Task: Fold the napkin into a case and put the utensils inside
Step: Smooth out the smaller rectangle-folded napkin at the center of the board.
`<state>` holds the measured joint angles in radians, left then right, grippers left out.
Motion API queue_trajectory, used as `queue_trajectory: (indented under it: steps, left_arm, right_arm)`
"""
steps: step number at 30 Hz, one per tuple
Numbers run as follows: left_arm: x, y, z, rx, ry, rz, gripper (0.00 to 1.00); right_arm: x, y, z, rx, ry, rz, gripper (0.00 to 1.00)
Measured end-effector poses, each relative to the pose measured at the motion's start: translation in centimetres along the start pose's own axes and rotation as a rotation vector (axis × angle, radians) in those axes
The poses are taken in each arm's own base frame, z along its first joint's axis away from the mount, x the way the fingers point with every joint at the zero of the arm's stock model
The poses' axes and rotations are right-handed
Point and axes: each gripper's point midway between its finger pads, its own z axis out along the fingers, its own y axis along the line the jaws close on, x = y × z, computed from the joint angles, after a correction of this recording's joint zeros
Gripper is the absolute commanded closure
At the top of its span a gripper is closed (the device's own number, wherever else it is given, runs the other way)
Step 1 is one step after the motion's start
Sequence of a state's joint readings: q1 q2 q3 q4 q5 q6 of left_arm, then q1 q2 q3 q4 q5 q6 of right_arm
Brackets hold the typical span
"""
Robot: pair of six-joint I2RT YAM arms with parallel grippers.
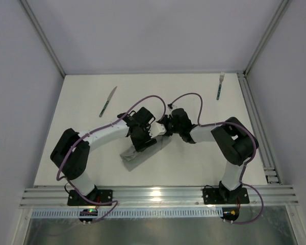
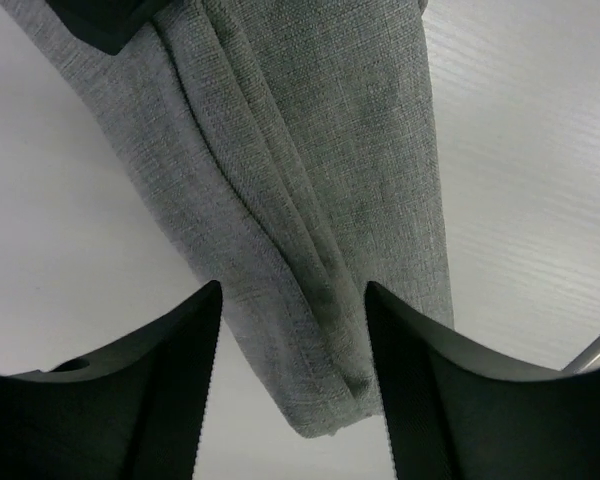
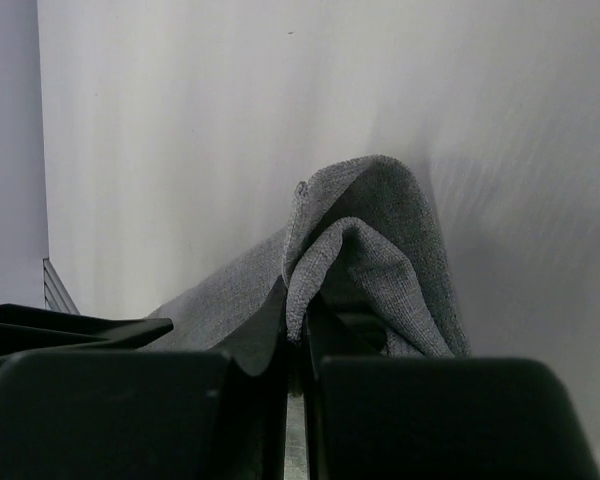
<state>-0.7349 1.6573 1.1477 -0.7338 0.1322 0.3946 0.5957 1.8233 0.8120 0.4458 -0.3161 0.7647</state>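
Note:
The grey napkin (image 1: 137,154) lies folded into a narrow strip at the table's middle front, running from lower left to upper right. My left gripper (image 1: 144,141) hovers over the strip, open, its fingers (image 2: 170,390) straddling the strip's near end (image 2: 310,250) without closing on it. My right gripper (image 1: 166,127) is shut on the napkin's upper edge (image 3: 360,240) and holds that fold lifted off the table. The knife (image 1: 107,101) lies at the back left. The fork (image 1: 220,85) with its teal handle lies at the back right. Both are apart from the napkin.
Metal rails run along the table's front (image 1: 158,195) and right side (image 1: 257,127). White walls enclose the back and sides. The two arms meet over the napkin, their cables (image 1: 153,99) looping above.

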Motion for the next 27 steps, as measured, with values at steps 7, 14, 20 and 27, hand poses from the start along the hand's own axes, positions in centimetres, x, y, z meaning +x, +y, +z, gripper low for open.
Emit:
queue_trajectory:
  steps: [7, 14, 20, 27]
  left_arm:
    - [0.6, -0.3, 0.7, -0.012, 0.005, -0.001, 0.79]
    - [1.9, -1.5, 0.0, 0.000, 0.002, 0.030, 0.95]
    - [2.1, -1.8, -0.2, 0.004, -0.006, 0.033, 0.98]
    - [2.0, -1.9, -0.3, 0.005, -0.011, 0.039, 0.99]
  right_arm:
    - [-0.2, 0.4, -0.3, -0.015, -0.011, 0.008, 0.78]
    - [-1.2, 1.2, -1.4, -0.028, -0.030, -0.005, 0.52]
    - [-3.0, 1.1, -3.4, -0.005, -0.057, -0.027, 0.44]
    - [-4.8, 0.4, -6.3, 0.035, -0.091, -0.074, 0.44]
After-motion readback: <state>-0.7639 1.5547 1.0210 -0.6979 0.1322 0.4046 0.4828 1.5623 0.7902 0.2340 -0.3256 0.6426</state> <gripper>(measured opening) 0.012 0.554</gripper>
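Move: The shut right fingers hold the napkin's far right corner; the folded strip runs back and left from there, its middle about 9 cm back and 9 cm left of that hand, about 1 cm lower. The half-open left hand straddles the fold's near part, with the napkin's middle some 3 cm to its right, 1 cm back and 1 cm below. The knife lies about 21 cm ahead of the left hand and 15 cm left, 1 cm lower. Right hand opens off the napkin, rising rightward some 8 cm; left fingers shut at its fold, sliding back. ##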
